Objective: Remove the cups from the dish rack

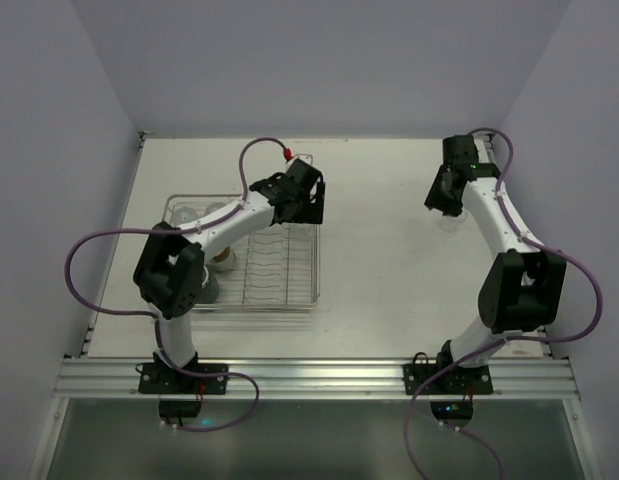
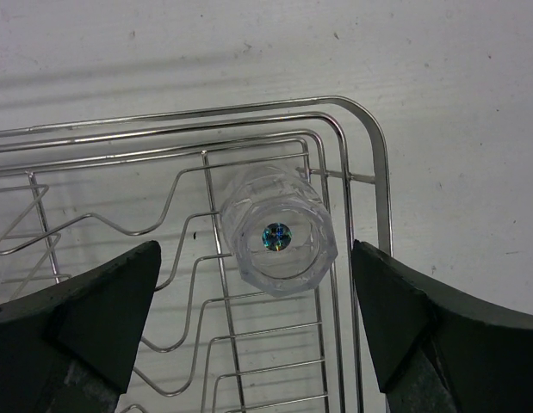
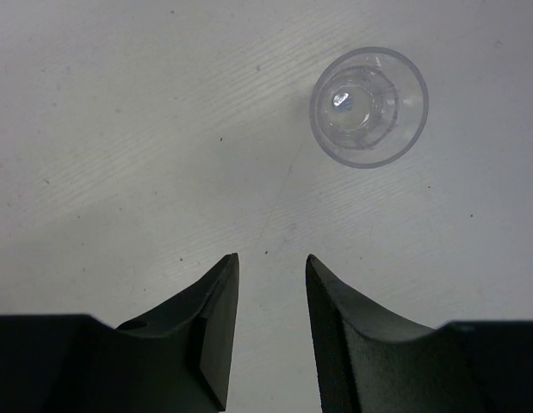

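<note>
The silver wire dish rack lies at the left of the table; its far right corner shows in the left wrist view. A clear tumbler stands bottom up in that corner. My left gripper hangs above it, wide open and empty, a finger on each side. A cream cup and a dark mug sit in the rack, partly hidden by my left arm. My right gripper is open and empty, just short of a clear tumbler standing upright on the table.
Another clear tumbler is faintly visible in the rack's far left corner. The white table is bare between the rack and my right arm. Grey walls close in the back and both sides.
</note>
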Action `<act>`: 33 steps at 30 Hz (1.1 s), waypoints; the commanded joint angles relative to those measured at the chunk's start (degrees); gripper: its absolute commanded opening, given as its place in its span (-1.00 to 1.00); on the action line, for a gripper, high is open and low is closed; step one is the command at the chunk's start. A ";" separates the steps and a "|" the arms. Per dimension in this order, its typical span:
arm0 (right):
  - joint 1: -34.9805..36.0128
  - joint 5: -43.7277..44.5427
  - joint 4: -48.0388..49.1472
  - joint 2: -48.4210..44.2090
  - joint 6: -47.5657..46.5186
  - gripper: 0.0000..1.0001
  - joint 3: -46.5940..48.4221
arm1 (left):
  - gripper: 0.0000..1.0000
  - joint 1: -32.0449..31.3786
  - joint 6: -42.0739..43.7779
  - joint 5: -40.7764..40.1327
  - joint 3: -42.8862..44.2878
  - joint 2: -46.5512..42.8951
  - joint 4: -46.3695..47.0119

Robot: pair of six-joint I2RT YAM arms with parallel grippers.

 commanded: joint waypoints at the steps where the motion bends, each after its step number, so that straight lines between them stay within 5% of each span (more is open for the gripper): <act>1: 0.00 0.21 1.79 -2.46 -0.34 -0.21 -0.42 | 0.91 -0.06 -0.59 0.45 3.08 1.63 -0.29; 26: 0.00 -1.46 2.85 -2.72 -0.69 -0.23 -1.30 | 0.49 -0.06 -2.79 -0.52 5.19 5.85 -1.79; 31: 0.09 -1.46 2.76 -3.16 -0.69 -0.24 -1.39 | 0.12 -0.06 -2.70 -0.26 5.89 6.64 -1.44; 33: 0.18 -1.64 2.76 -3.69 -0.69 -0.24 -1.21 | -0.24 -0.06 -2.52 -0.26 6.24 6.99 -1.35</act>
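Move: The clear cup standing in the rack's far right corner is about 2 cm ahead of the left hand, 1 cm to its right, and its middle some 5 cm below. The rack's corner lies 5 cm right and 6 cm ahead of that hand. Another clear glass is roughly 19 cm to its left and 3 cm ahead, the brown-and-white mug 19 cm left and 6 cm back. From the right hand the cup is about 31 cm left, level ahead, 8 cm below. The clear cup in the far right corner is taken between the left hand's fingers: wide open, they sink about 3 cm over it in two short steps with a pause between, easing barely a centimetre forward and right. The fingers draw in slowly, then faster near the bottom, shutting to about half and meeting the cup's two sides. ##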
